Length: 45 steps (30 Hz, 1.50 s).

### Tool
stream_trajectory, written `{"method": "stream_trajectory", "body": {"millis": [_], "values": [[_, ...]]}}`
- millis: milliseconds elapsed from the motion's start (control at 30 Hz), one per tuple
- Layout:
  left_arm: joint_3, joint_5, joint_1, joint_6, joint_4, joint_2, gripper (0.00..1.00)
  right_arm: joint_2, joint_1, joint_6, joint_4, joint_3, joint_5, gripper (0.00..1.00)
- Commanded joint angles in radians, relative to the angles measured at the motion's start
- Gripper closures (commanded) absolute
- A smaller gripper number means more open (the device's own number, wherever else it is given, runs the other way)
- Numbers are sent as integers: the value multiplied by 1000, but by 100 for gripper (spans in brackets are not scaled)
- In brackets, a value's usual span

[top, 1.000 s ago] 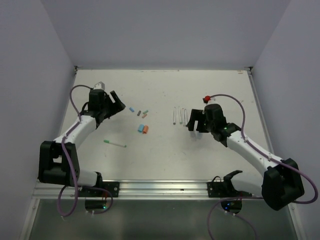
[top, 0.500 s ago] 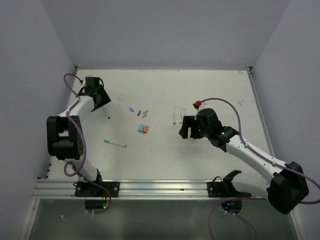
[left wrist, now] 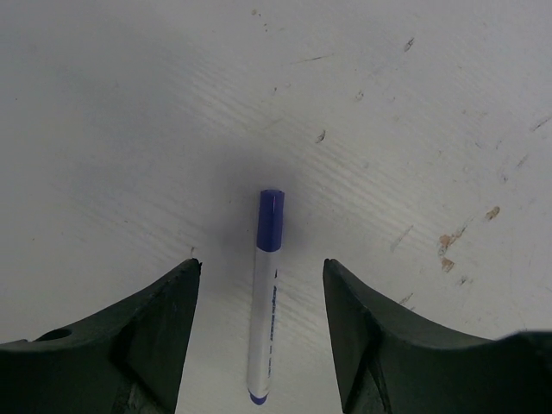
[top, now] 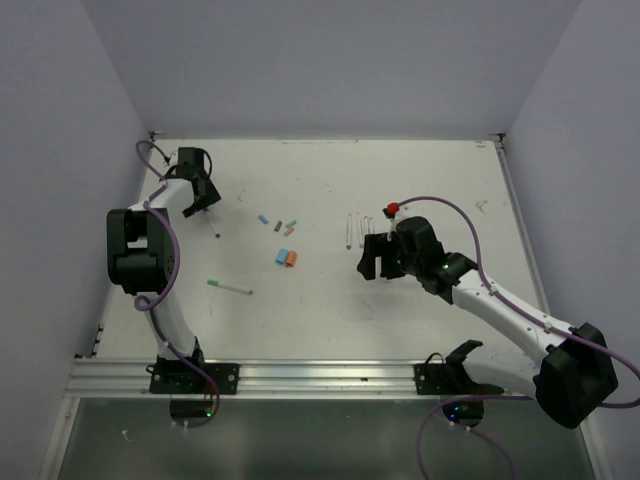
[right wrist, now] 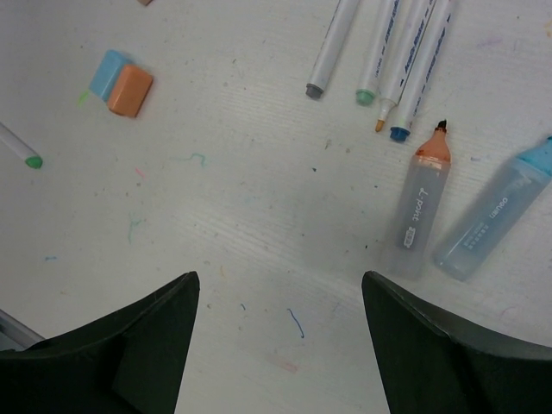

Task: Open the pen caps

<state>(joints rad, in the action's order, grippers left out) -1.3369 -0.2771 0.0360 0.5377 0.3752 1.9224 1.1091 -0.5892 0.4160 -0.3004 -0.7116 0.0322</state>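
Observation:
A white pen with a blue cap (left wrist: 272, 219) lies on the table between the spread jaws of my left gripper (left wrist: 261, 269), touching neither jaw. From above, that gripper (top: 198, 190) is at the far left of the table, by the pen (top: 215, 230). A fat orange cap (right wrist: 130, 90) and a light blue cap (right wrist: 107, 73) lie side by side. Small caps (top: 280, 226) are scattered behind them. My right gripper (right wrist: 280, 285) is open over bare table, near two uncapped marker barrels (right wrist: 421, 211).
Several thin uncapped pens (right wrist: 379, 47) lie in a row beyond the right gripper. A green-tipped pen (top: 231, 288) lies alone at the near left. The left wall stands close to the left arm (top: 140, 245).
My left arm swung back toward the far left corner, and its jaws narrowed somewhat around the blue-capped pen. The right gripper drew slightly left and nearer.

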Motion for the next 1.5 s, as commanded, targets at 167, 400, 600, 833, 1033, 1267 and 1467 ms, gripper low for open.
{"method": "stream_trajectory", "body": {"millis": [167,400,600,833,1033,1267,1467], "values": [[-79,-40,12,-2,-25,75,41,-11,-4,-28,24,9,31,20],[-111,-59,12,-15,-9,138,46,-15,-3,-29,26,15,29,21],[-111,-105,12,-34,1,153,50,-3,-4,-28,29,18,31,21],[-93,-117,12,-54,-7,170,83,-15,-4,-28,6,8,20,21],[-19,-45,8,-45,-74,69,100,-20,-6,-42,-78,-15,-67,21],[172,149,-10,1,-194,-274,100,-46,-32,-45,-181,-86,-146,19],[333,317,-110,28,-308,-529,100,35,-181,-17,-246,-216,-247,16]]}}
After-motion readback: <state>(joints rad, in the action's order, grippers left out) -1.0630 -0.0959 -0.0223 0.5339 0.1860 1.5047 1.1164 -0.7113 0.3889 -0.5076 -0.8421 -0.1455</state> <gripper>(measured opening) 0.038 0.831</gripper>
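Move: The purple cap, at the far end of the pen on the left, lies about 4 cm below the left hand and just ahead, 1–2 cm forward and 1–2 cm left; the pen's body runs back and to the right from it. The loose blue cap is some 15 cm right and 2 cm back of the hand, the grey cap about 19 cm right and 4 back, the green pen 22 back and 8 right. From the right hand, the purple cap is roughly 22 cm ahead, 42 left and 11 lower. The left fingertips close on the purple cap from both sides and pinch it, after sinking about 3 cm with a slight shift forward and left. Still gripping, the arm then lifts some 13 cm while swinging right and somewhat back, the fingers tipping up over 20 degrees. The empty, open right hand sinks and slips a few centimetres right, then comes back left and rises. ##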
